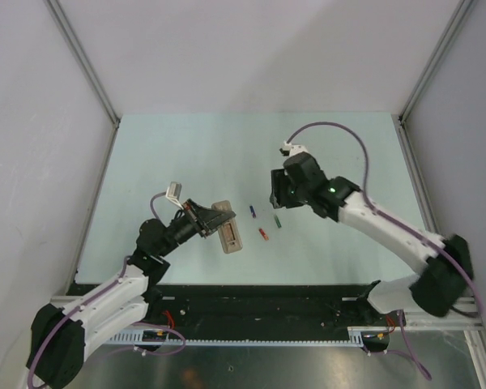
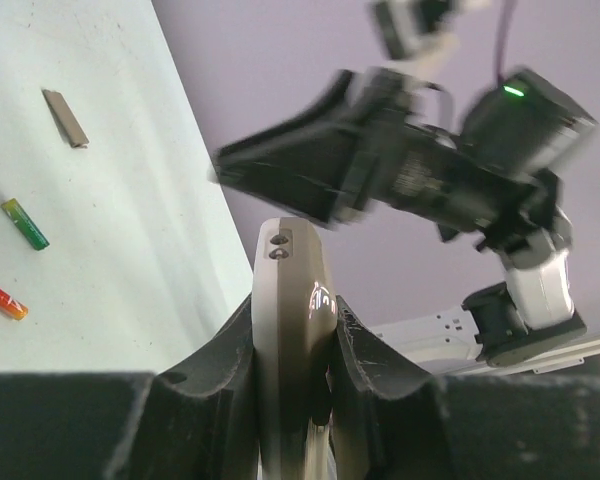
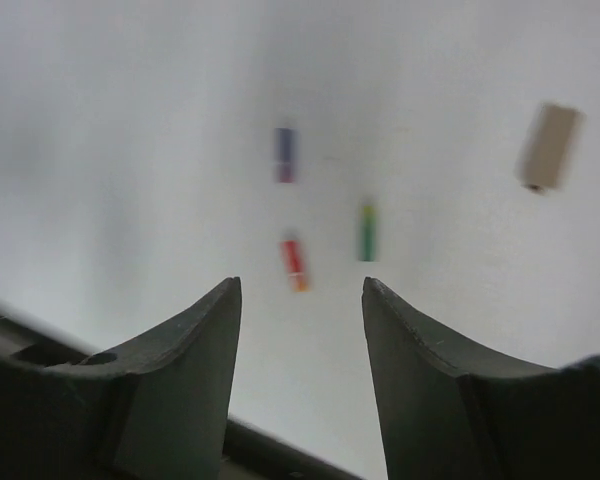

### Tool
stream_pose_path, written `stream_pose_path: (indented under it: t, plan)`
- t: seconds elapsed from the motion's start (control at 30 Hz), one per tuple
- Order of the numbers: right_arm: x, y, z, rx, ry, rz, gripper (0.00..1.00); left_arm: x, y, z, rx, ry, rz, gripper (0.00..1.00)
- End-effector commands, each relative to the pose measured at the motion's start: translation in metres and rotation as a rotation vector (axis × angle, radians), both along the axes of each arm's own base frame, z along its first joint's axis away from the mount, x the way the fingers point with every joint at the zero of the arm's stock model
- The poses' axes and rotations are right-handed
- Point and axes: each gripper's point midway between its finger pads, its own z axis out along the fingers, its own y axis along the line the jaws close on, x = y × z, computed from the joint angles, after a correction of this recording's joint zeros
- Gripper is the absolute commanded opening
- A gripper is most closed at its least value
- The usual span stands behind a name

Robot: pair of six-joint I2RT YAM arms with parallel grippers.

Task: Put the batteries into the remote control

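My left gripper [image 1: 211, 220] is shut on the remote control [image 1: 230, 232], which it holds lifted and tilted above the table. In the left wrist view the remote control [image 2: 292, 300] stands edge-on between the two fingers. Three batteries lie loose on the table: blue [image 1: 252, 211], red [image 1: 263, 233] and green [image 1: 278, 220]. My right gripper [image 1: 276, 197] hovers just behind them, open and holding nothing. The right wrist view, with that gripper [image 3: 300, 290], looks down on the blue [image 3: 285, 154], red [image 3: 295, 264] and green [image 3: 366, 232] batteries.
A small flat grey cover piece [image 3: 548, 146] lies on the table beyond the batteries, and it shows in the left wrist view too as the cover piece [image 2: 66, 117]. Pale walls with metal posts enclose the table on three sides.
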Motion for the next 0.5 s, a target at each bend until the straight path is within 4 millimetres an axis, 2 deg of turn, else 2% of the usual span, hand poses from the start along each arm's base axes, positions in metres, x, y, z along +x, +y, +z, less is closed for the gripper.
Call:
stream_pose_path:
  t: [0.0, 0.03, 0.1, 0.13, 0.2, 0.23, 0.3, 0.37, 0.4, 0.47]
  plan:
    - [-0.052, 0.034, 0.054, 0.282, -0.008, 0.17, 0.57, 0.005, -0.002, 0.026, -0.013, -0.089, -0.008, 0.0]
    - [-0.06, 0.041, 0.077, 0.385, -0.046, 0.219, 0.57, 0.006, -0.003, 0.029, -0.011, -0.096, -0.008, 0.0]
    - [-0.082, 0.057, 0.086, 0.523, 0.004, 0.312, 0.62, 0.007, -0.005, 0.04, -0.016, -0.121, -0.016, 0.0]
    - [-0.089, 0.06, 0.088, 0.559, 0.015, 0.336, 0.7, 0.007, -0.006, 0.043, -0.017, -0.129, -0.018, 0.0]
    - [-0.1, 0.068, 0.103, 0.653, 0.026, 0.382, 0.79, 0.008, -0.007, 0.056, -0.026, -0.161, -0.026, 0.0]
    - [-0.105, 0.07, 0.099, 0.664, 0.039, 0.395, 0.85, 0.009, -0.008, 0.063, -0.029, -0.174, -0.025, 0.0]
    - [-0.107, 0.074, 0.104, 0.698, 0.031, 0.41, 0.89, 0.007, -0.009, 0.069, -0.032, -0.191, -0.035, 0.0]
    - [-0.113, 0.078, 0.101, 0.715, 0.038, 0.432, 0.9, 0.006, -0.01, 0.077, -0.037, -0.211, -0.042, 0.0]
    - [-0.113, 0.083, 0.11, 0.754, 0.025, 0.446, 0.91, 0.005, -0.01, 0.078, -0.038, -0.217, -0.044, 0.0]
    - [-0.118, 0.087, 0.109, 0.776, 0.035, 0.467, 0.9, 0.005, -0.01, 0.079, -0.038, -0.218, -0.047, 0.0]
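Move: Back and to the left of the right hand, roughly 11 cm nearer the base, 14 cm left and some 6 cm higher, is the remote control. The green battery lies almost directly under that hand, about 14 cm down, 1 cm ahead and 1 cm right. On the same table top the red battery is 5 cm back and 5 cm left, the blue one 5 cm ahead and 9 cm left. The left hand already grips the remote, its middle about 3 cm back, 1 cm right and 1 cm below. Sweeping back some 11 cm and left about 7, the empty right hand climbs away from the green battery towards the held remote, most of the rise coming early. Its wrist turns about 40 degrees so the fingers swing from steeply down round to the left, and they open nearly fully. The left hand keeps its hold and lifts about 5 cm. ##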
